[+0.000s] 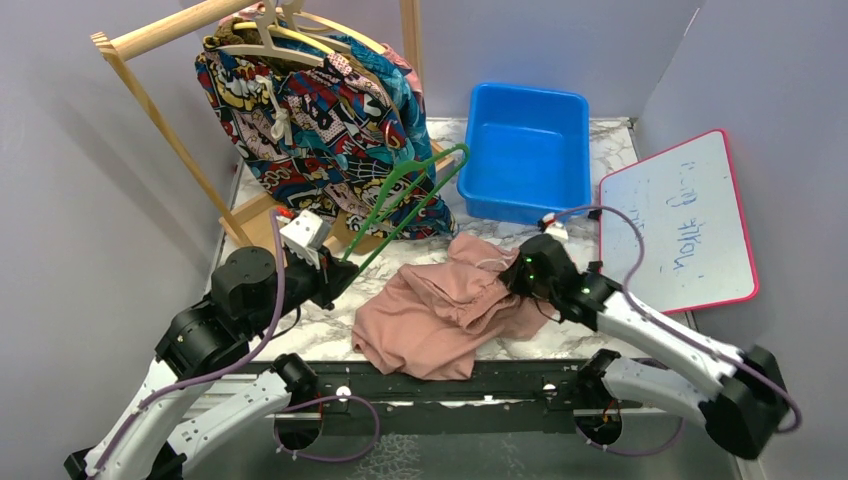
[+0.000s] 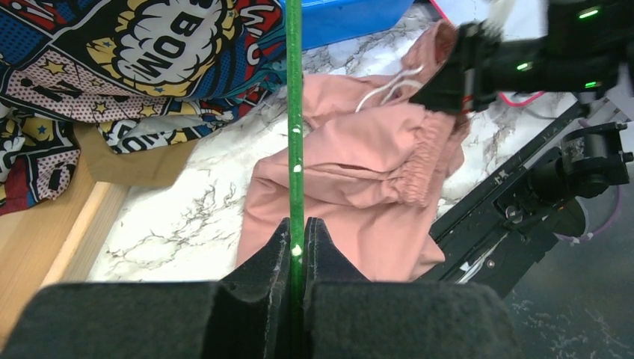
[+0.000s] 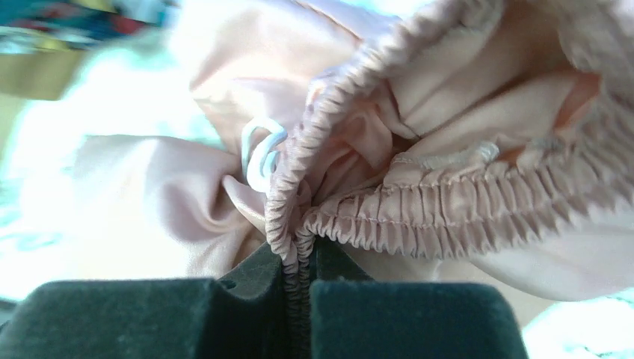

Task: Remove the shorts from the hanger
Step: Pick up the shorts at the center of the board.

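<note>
The dusty pink shorts lie crumpled on the marble table between the arms. My right gripper is shut on their gathered elastic waistband, with the white drawstring just left of the pinch. My left gripper is shut on a thin green hanger, whose bar runs straight up from the jaws and passes in front of the pink shorts. I see no cloth on the green hanger.
A wooden rack at the back left holds comic-print shorts and other garments on hangers. A blue bin stands at the back centre. A pink-framed whiteboard lies to the right.
</note>
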Tool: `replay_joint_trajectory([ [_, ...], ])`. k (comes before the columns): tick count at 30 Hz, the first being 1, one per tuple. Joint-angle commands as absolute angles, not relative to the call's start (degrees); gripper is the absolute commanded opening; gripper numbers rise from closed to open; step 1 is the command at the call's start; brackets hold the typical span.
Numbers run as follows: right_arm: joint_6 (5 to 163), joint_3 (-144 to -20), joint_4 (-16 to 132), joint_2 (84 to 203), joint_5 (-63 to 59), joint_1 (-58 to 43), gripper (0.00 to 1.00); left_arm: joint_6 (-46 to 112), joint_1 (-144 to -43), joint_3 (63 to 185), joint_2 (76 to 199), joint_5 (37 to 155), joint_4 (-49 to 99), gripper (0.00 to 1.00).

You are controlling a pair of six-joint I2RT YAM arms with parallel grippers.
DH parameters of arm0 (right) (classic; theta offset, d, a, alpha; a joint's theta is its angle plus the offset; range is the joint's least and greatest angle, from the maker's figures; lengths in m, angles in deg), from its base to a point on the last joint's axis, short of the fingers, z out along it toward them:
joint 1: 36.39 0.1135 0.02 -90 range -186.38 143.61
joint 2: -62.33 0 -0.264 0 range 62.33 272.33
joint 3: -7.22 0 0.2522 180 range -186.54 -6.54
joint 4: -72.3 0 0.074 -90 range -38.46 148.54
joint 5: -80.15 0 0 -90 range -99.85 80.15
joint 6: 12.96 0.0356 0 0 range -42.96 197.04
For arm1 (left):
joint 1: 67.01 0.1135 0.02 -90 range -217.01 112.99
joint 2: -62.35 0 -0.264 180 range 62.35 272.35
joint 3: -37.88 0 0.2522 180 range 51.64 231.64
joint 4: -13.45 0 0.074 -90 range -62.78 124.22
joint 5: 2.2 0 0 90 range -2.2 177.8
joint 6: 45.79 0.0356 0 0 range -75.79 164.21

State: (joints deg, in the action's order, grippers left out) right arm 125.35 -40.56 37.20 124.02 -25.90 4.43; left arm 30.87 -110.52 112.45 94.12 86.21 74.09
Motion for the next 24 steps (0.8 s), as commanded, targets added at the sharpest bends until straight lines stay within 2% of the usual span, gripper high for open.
replay_joint_trajectory([
  [1,116.67,-42.83,41.20,110.51,-22.51,4.66,0.01,30.00,-110.52,112.01,94.26,85.69,72.21,0.00],
  [5,111.10,-46.50,41.29,103.41,-22.13,4.66,0.01,29.89,-110.47,110.99,93.59,86.11,71.25,0.00],
  [12,103.50,-55.54,42.14,100.92,-26.67,4.65,0.01,29.24,-110.47,109.40,93.41,87.46,70.03,0.00],
  [18,93.85,-66.80,47.21,104.83,-35.67,4.65,0.01,28.68,-110.49,107.09,93.76,88.95,69.10,0.00],
  [21,87.94,-76.28,49.87,109.72,-43.35,4.66,0.01,28.74,-110.51,106.84,94.31,89.78,68.48,0.00],
  [24,81.05,-85.51,53.07,115.95,-45.84,4.66,0.01,28.74,-110.51,106.59,94.55,90.06,67.97,0.00],
])
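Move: Some 28 cm ahead of the right hand and 6 cm to its right stands the blue bin, its middle about 4 cm lower than the fingers, which are already shut on the shorts' elastic waistband. The pink shorts' bulk lies about 10 cm to the hand's left, 5 cm below; the whiteboard lies some 36 cm right and 15 cm ahead. From the left hand the bin is about 36 cm ahead, 34 cm right, 27 cm lower. Lifting fast and almost straight up by about 35 cm, the right hand keeps its pinch on the waistband and tips its fingers upward some 50 degrees, from steeply down to about level. Late in the rise it edges a few centimetres forward and right. The left hand, still gripping the green hanger, sinks slightly. ##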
